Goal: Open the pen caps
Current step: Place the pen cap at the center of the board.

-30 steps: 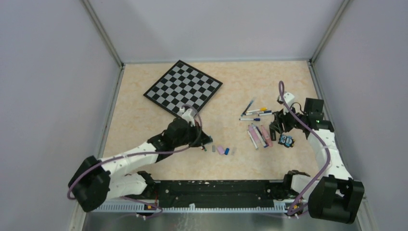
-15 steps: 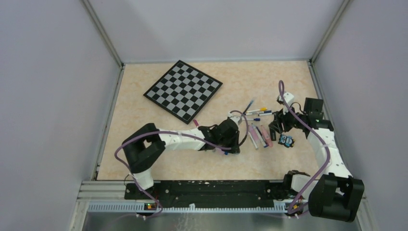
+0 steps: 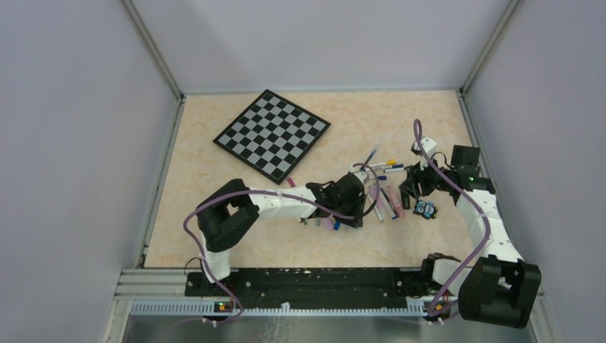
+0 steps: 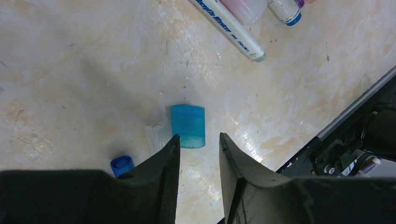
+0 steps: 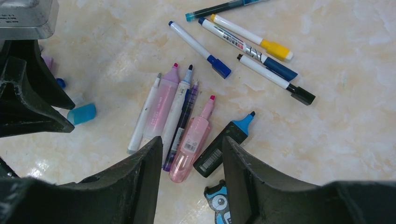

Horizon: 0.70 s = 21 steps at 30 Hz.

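My left gripper point(image 4: 198, 140) hovers low over the table, open, with only bare table between its fingers. Just past its tips lies a loose translucent blue cap point(image 4: 187, 126), with a clear cap point(image 4: 155, 136) and a small blue cap point(image 4: 122, 163) beside it. My right gripper point(image 5: 191, 142) is open above a row of uncapped pens and pink highlighters point(image 5: 191, 137) and holds nothing. Beyond the row lie pens still wearing a blue cap point(image 5: 219, 66), a yellow cap point(image 5: 276, 50) and a black cap point(image 5: 302, 95). From above, the left gripper point(image 3: 355, 207) sits left of the pens and the right gripper point(image 3: 414, 189) to their right.
A checkered board point(image 3: 272, 134) lies at the back left. A small black-and-blue owl figure point(image 3: 426, 208) sits just under my right gripper. Loose caps point(image 3: 330, 223) lie beside my left wrist. Grey walls close in the table.
My left arm has swung right, from beside the checkered board to the loose caps next to the pens, and its jaws have parted. The right arm has not moved.
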Available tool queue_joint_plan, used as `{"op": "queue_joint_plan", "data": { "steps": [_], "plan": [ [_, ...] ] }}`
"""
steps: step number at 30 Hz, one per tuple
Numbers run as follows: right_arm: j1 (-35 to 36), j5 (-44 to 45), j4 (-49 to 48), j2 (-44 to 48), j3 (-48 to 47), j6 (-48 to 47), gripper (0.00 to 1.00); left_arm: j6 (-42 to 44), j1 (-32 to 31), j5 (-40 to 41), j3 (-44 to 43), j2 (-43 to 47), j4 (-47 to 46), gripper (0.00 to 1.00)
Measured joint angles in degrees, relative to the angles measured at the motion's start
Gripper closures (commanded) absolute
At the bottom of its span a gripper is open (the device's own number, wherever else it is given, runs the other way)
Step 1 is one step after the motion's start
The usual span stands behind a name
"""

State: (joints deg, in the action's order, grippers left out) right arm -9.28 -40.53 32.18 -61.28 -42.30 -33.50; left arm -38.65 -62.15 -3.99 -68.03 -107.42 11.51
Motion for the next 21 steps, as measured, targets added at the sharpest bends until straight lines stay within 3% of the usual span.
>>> {"op": "queue_joint_plan", "data": {
  "steps": [8, 13, 16, 20, 21],
  "plan": [
    [0.0, 0.0, 0.0, 0.0, 0.0, 0.0, 0.52, 1.4, 0.0, 1.1, -1.3, 0.5, 0.9, 0.59],
    [0.0, -0.1, 0.0, 0.0, 0.0, 0.0, 0.52, 3.9, 0.0, 5.8, 2.6, 7.9, -0.7, 0.56],
    [0.0, -0.3, 0.1, 0.0, 0.0, -0.3, 0.52, 5.6, 0.0, 10.4, 8.3, 16.5, -2.9, 0.39],
    [0.0, -0.8, 0.1, 0.0, 0.0, -0.6, 0.52, 6.7, 0.0, 18.2, 15.9, 27.6, -5.5, 0.02],
    [0.0, -1.0, 0.2, 0.0, 0.0, -0.6, 0.52, 6.9, 0.0, 20.0, 17.9, 29.9, -6.4, 0.01]
  ]
}}
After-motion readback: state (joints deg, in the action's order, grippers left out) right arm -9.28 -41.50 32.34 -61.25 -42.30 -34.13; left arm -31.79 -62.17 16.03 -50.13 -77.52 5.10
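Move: The left hand is empty, its fingers parted just above the loose cyan cap, which lies about 2 cm below and 1 cm to its right. The red-capped pen lies some 17 cm left and 3 cm ahead, 3 cm lower. At that table level, the blue cap is 4 cm left and 1 cm back, and the lilac cap is 7 cm left, level with the hand. From the right hand, the red-capped pen is about 33 cm left, 6 cm back and 11 cm below. Up first, slowly and almost straight off the cyan cap, then faster up and to the left with a little forward, the left hand climbs some 10 cm and travels about 8 cm left, above the row of loose caps towards the remaining capped pens. Its wrist tips about 25 degrees so the fingers point more forward, and late in the climb they spread wide. ##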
